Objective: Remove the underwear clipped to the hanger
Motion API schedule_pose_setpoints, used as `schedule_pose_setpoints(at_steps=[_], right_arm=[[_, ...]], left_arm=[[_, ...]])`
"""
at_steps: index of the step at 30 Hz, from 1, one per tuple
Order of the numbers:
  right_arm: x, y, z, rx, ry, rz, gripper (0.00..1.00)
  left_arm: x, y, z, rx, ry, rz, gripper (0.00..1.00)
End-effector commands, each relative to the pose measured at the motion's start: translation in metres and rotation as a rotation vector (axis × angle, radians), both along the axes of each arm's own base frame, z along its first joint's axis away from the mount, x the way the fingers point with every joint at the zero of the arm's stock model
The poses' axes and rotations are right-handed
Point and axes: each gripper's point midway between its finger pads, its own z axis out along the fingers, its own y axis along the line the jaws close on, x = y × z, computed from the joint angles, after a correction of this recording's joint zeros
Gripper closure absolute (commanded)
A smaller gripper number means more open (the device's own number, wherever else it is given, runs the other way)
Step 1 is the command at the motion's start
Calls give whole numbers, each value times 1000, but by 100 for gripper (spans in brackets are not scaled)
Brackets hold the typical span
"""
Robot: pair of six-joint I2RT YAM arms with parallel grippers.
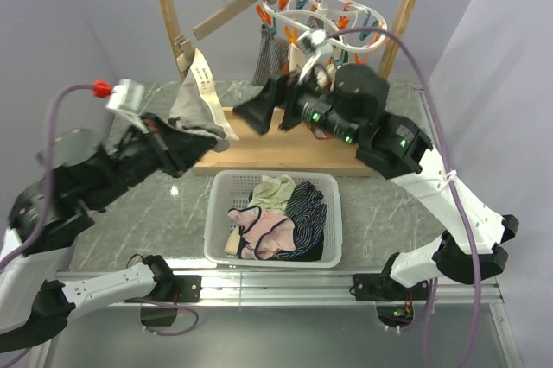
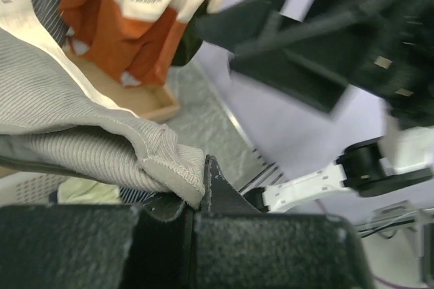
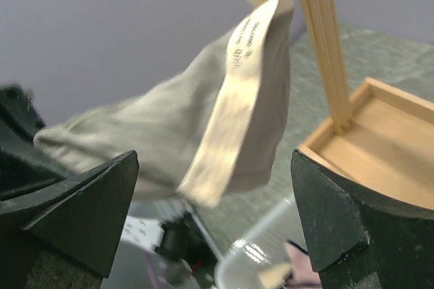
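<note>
The white hanger (image 1: 324, 12) with orange and teal pegs hangs from the wooden rod at the right. A grey pin-striped underwear (image 1: 270, 57) hangs from it, and a rust-orange one (image 2: 129, 31) shows in the left wrist view. My left gripper (image 1: 183, 149) is shut on the lower hem of a taupe-grey underwear (image 1: 200, 100) with a cream printed band, stretched up toward the rack's left post. The ribbed cloth (image 2: 81, 146) is pinched between the shut jaws of the left gripper (image 2: 200, 194). My right gripper (image 1: 270, 104) stands open and empty, facing that cloth (image 3: 169, 133).
A white basket (image 1: 216, 212) holding several garments sits in front of the rack. The rack's wooden base tray (image 3: 380, 140) and left post (image 3: 325, 45) stand well away from the right gripper (image 3: 213, 214). A wooden hanger (image 1: 229, 14) hangs tilted on the rod.
</note>
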Motion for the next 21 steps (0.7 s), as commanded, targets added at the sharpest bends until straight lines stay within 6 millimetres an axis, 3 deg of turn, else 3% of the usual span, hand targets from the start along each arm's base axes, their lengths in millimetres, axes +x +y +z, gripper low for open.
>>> schedule_pose_setpoints(at_steps=[1, 2, 3, 4, 5, 6, 8, 9, 13, 17, 19, 20, 21], right_arm=[[-10, -5, -34, -253, -107, -73, 0], [-29, -2, -32, -260, -147, -66, 0], [-22, -6, -58, -327, -151, -132, 0], [-28, -15, -41, -263, -198, -157, 0], [-32, -18, -44, -246, -206, -164, 0], [-35, -15, -72, -277, -191, -155, 0], [-42, -27, -60, -188, -218, -172, 0], [-47, -24, -76, -213, -219, -163, 0], [-44, -24, -98, -322, -267, -215, 0], [-39, -14, -104, -368, -386, -288, 0], [-39, -5, -90, -309, -450, -304, 0], [-36, -2, -98, -316, -468, -316, 0], [-36, 0, -85, -247, -485, -343, 0]], left_arm=[[16, -28, -41, 133, 57, -46, 99], [19, -33, -43, 135, 68, -48, 99], [21, -36, -40, 122, 58, -49, 99], [22, -37, -38, 119, 54, -47, 99], [26, -35, -36, 117, 50, -24, 99], [29, -34, -36, 119, 50, -9, 99], [31, -30, -30, 121, 38, 14, 99], [35, -31, -30, 128, 42, 27, 99], [35, -37, -26, 143, 46, 3, 99], [33, -49, -25, 133, 61, -45, 99], [32, -50, -23, 121, 64, -55, 99], [31, -50, -22, 118, 66, -59, 99], [29, -51, -17, 106, 66, -64, 99]])
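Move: About 9 cm ahead of the left fingers, 1 cm left and 3 cm higher, is the middle of the grey underwear they already hold by its lower end; the straight hanger is some 17 cm ahead, 3 right and 10 up. From the open right hand that underwear is about 12 cm left, 1 ahead and 2 up. The round white hanger is roughly 15 cm ahead, 10 right and 8 up from it; the basket 5 back, 2 left and 42 below. Dropping about 12 cm and drawing back some 5 cm, the open right hand leaves the hangers and ends below and to the right of the left fingers, rolling about 30 degrees around its own pointing line. The left hand keeps its pinch on the underwear's lower end and carries it right, forward and down, about 4 cm each way, dipping lower before easing back up. ##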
